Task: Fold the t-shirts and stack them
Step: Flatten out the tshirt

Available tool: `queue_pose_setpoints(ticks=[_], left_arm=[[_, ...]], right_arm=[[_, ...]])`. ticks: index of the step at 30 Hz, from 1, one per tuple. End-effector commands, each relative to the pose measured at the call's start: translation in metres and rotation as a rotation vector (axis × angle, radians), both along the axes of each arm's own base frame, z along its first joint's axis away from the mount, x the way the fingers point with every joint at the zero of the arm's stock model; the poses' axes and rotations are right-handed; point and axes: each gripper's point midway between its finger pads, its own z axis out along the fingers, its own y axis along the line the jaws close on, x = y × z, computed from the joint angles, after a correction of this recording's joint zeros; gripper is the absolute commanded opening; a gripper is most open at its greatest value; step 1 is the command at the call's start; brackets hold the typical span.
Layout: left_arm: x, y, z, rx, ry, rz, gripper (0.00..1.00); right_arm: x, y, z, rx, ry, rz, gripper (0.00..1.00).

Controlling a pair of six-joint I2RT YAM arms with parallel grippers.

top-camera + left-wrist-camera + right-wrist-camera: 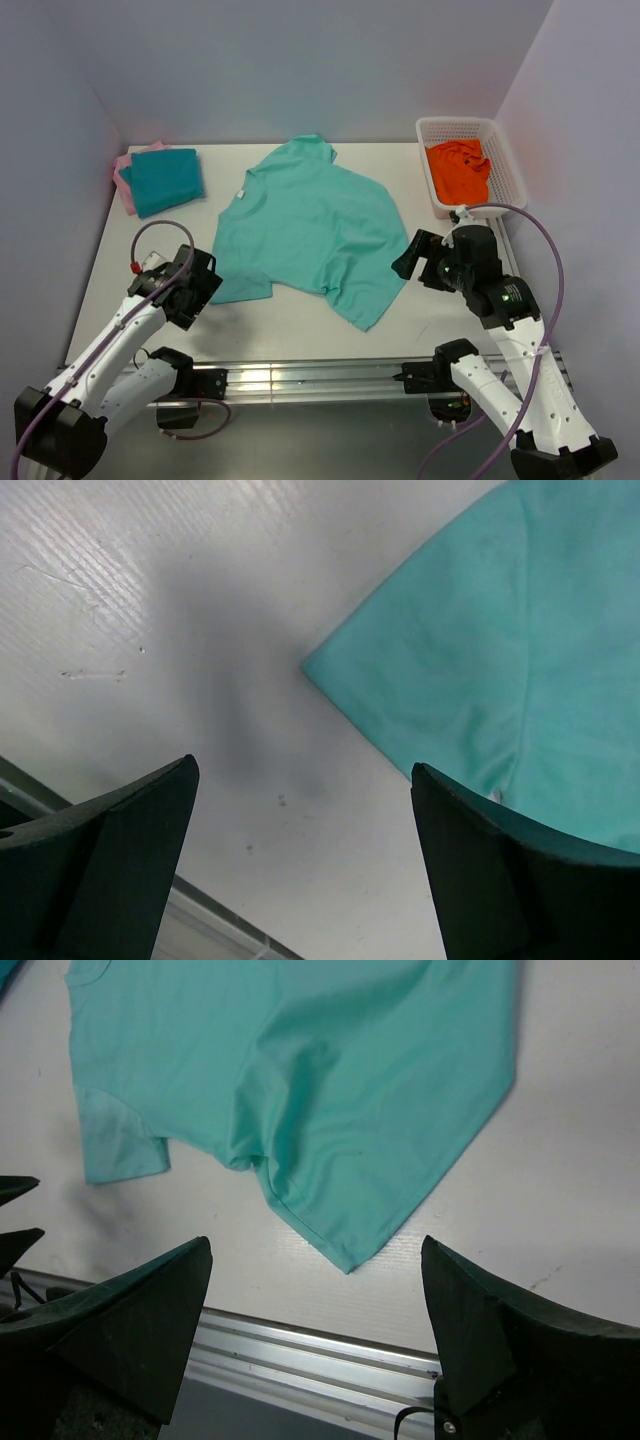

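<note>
The light mint-green t-shirt (310, 225) lies spread out, slightly rumpled, in the middle of the table. The darker teal t-shirt (165, 180) lies folded at the back left on top of the pink t-shirt (122, 175), of which only an edge shows. My left gripper (205, 285) is open and empty, just left of the mint shirt's lower-left corner (500, 660). My right gripper (405, 258) is open and empty, just right of the shirt's right edge. In the right wrist view my open right gripper (315, 1242) looks down over the shirt's pointed lower corner (345, 1260).
A white plastic basket (510, 160) holding an orange cloth (460, 170) stands at the back right. An aluminium rail (320, 375) runs along the table's front edge. Walls close the left, back and right sides.
</note>
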Motion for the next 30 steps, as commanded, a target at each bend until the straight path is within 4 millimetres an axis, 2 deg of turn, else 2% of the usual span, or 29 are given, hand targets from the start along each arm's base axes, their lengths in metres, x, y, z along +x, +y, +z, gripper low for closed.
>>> queue_pose_setpoints(ticks=[1,2,3,10,19,22,26,30], left_arm=[[0.012,-0.004,-0.015,-0.021,-0.042,0.042,0.93],[0.012,-0.002,-0.024,-0.009,-0.041,0.032,0.93],[0.021,-0.003,-0.022,-0.014,-0.083,0.038,0.92],[0.034,-0.005,-0.036,-0.02,-0.145,0.039,0.9],[0.03,-0.004,-0.069,0.002,-0.109,0.024,0.86],[0.033,-0.006,-0.073,-0.004,-0.12,0.016,0.83],[0.034,-0.007,-0.08,0.004,-0.105,0.001,0.73],[0.039,-0.011,-0.082,0.003,-0.103,-0.017,0.53]], right_arm=[[-0.001,0.003,0.009,0.018,-0.025,0.011,0.92],[-0.001,0.004,0.012,0.021,-0.034,0.014,0.92],[-0.002,0.004,0.012,0.019,-0.032,0.02,0.92],[-0.007,-0.004,0.011,-0.026,-0.011,0.016,0.92],[-0.011,-0.004,0.006,-0.018,0.017,0.007,0.92],[-0.012,-0.003,0.003,-0.016,0.029,0.005,0.92],[-0.011,-0.003,0.002,-0.014,0.034,0.002,0.92],[-0.011,-0.002,0.001,-0.008,0.036,0.005,0.92]])
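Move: The near left sleeve corner of the t-shirt lies about 5 cm ahead of the left gripper, 1 cm to its right and 7 cm below. From that gripper, the shirt's middle is some 21 cm ahead and 24 cm right, and the folded blue shirt some 34 cm ahead and 11 cm left, both about 7 cm lower. From the right gripper, the sleeve corner lies some 42 cm left, 4 cm ahead and 18 cm down. Sink the open left gripper about 4 cm straight down, then bring it roughly 5 cm forward while easing down a little more, tipping the fingers some 10 degrees outward, until they straddle the sleeve corner at the table. Over the last stretch close them to about half, so that one finger comes against the corner's edge. ##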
